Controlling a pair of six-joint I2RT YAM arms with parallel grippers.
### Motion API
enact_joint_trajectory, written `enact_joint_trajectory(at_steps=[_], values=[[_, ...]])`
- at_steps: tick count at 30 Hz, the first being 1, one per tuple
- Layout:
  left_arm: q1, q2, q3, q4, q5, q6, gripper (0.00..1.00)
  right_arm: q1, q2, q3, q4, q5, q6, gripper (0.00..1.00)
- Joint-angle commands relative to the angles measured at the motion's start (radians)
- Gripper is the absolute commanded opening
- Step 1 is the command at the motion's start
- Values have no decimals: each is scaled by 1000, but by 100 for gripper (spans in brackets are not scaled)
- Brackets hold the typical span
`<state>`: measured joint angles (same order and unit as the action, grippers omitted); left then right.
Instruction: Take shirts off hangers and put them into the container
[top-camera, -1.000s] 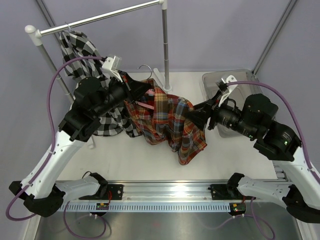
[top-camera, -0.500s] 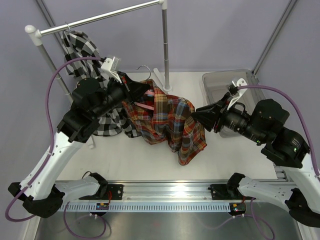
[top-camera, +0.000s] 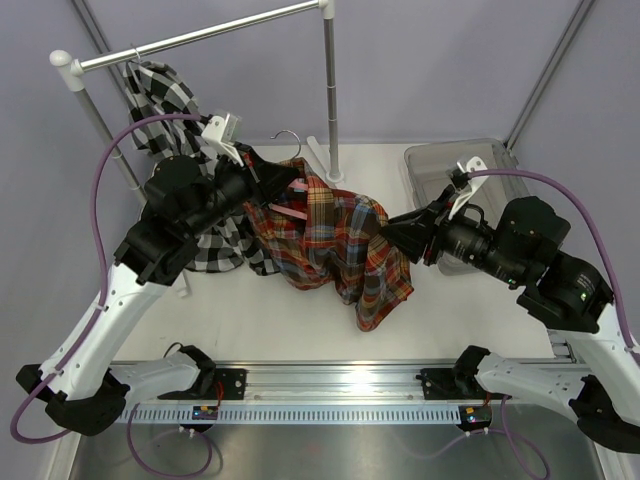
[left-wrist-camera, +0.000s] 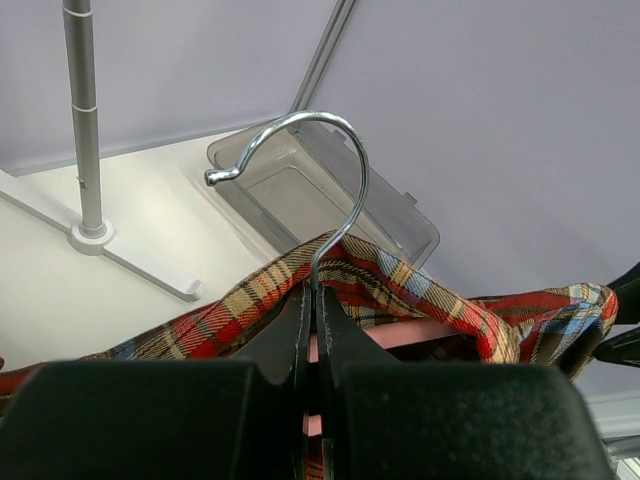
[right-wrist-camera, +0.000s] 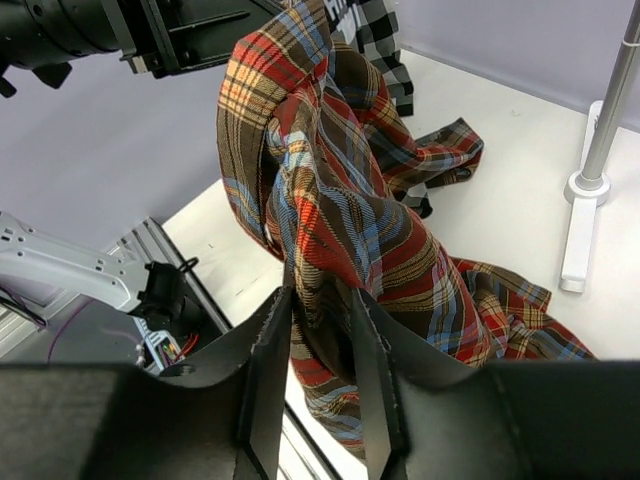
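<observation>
The red plaid shirt (top-camera: 330, 240) hangs off the pink-red hanger (left-wrist-camera: 430, 332), its lower part above the table. My left gripper (top-camera: 295, 175) is shut on that hanger's neck just below the metal hook (left-wrist-camera: 340, 180). My right gripper (top-camera: 385, 232) comes in from the right and is partly open around a bunched fold of the plaid shirt (right-wrist-camera: 330, 200). The black-and-white shirt (top-camera: 160, 90) hangs from the rail at the back left; its hanger is mostly hidden. The grey container (top-camera: 430, 155) sits at the back right, partly covered by my right arm.
The silver rail (top-camera: 200, 38) crosses the back, with an upright pole (top-camera: 330, 100) and its white foot behind the plaid shirt. The black-and-white shirt's hem (top-camera: 225, 245) drapes under my left arm. A metal track runs along the near edge.
My right gripper's jaws have narrowed onto the plaid shirt's fold, and the right arm has shifted a little. The left arm holds still with the hanger.
</observation>
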<state>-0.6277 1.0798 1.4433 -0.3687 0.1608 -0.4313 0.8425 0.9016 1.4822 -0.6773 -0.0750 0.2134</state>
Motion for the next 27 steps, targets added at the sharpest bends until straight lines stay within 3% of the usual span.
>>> enact_joint_trajectory(at_steps=[1, 5, 9, 10, 15, 27], values=[[-3, -11, 57, 73, 16, 9, 0, 4, -13, -23, 22, -37, 6, 41], [-3, 0, 74, 71, 25, 8, 0, 4, -24, -54, 36, -46, 15, 36], [-3, 3, 91, 59, 20, 16, 0, 4, -27, -56, 32, -46, 18, 2], [-4, 6, 94, 54, 19, 20, 0, 4, -30, -51, 27, -45, 20, 0], [-3, 11, 88, 27, -15, 40, 0, 4, -38, 6, -13, -16, 21, 0], [-3, -73, -110, 33, -52, 60, 0, 3, 28, 351, -160, 483, -107, 0]])
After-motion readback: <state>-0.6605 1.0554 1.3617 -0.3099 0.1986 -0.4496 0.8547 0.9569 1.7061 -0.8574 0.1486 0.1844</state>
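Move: My right hand is open at the red plaid shirt's right shoulder, which lies almost between the fingers, about 1 cm to the left and 2 cm down. The pink hanger inside is some 15 cm left of that hand and 6 cm farther out; the container stands roughly 25 cm right, 30 cm ahead and 42 cm below. From my left hand, which already grips the hanger's neck, that shoulder is about 17 cm right, 9 cm back and 3 cm down. I dip my right hand a centimetre or two and shut its fingers, pinching the shirt's shoulder. Then I haul the cloth up about 5 cm and as far right, away from the hanger, edging forward and turning the hand some 10 degrees clockwise. My left hand keeps the hanger neck and is drawn about 2 cm down, right and back. ##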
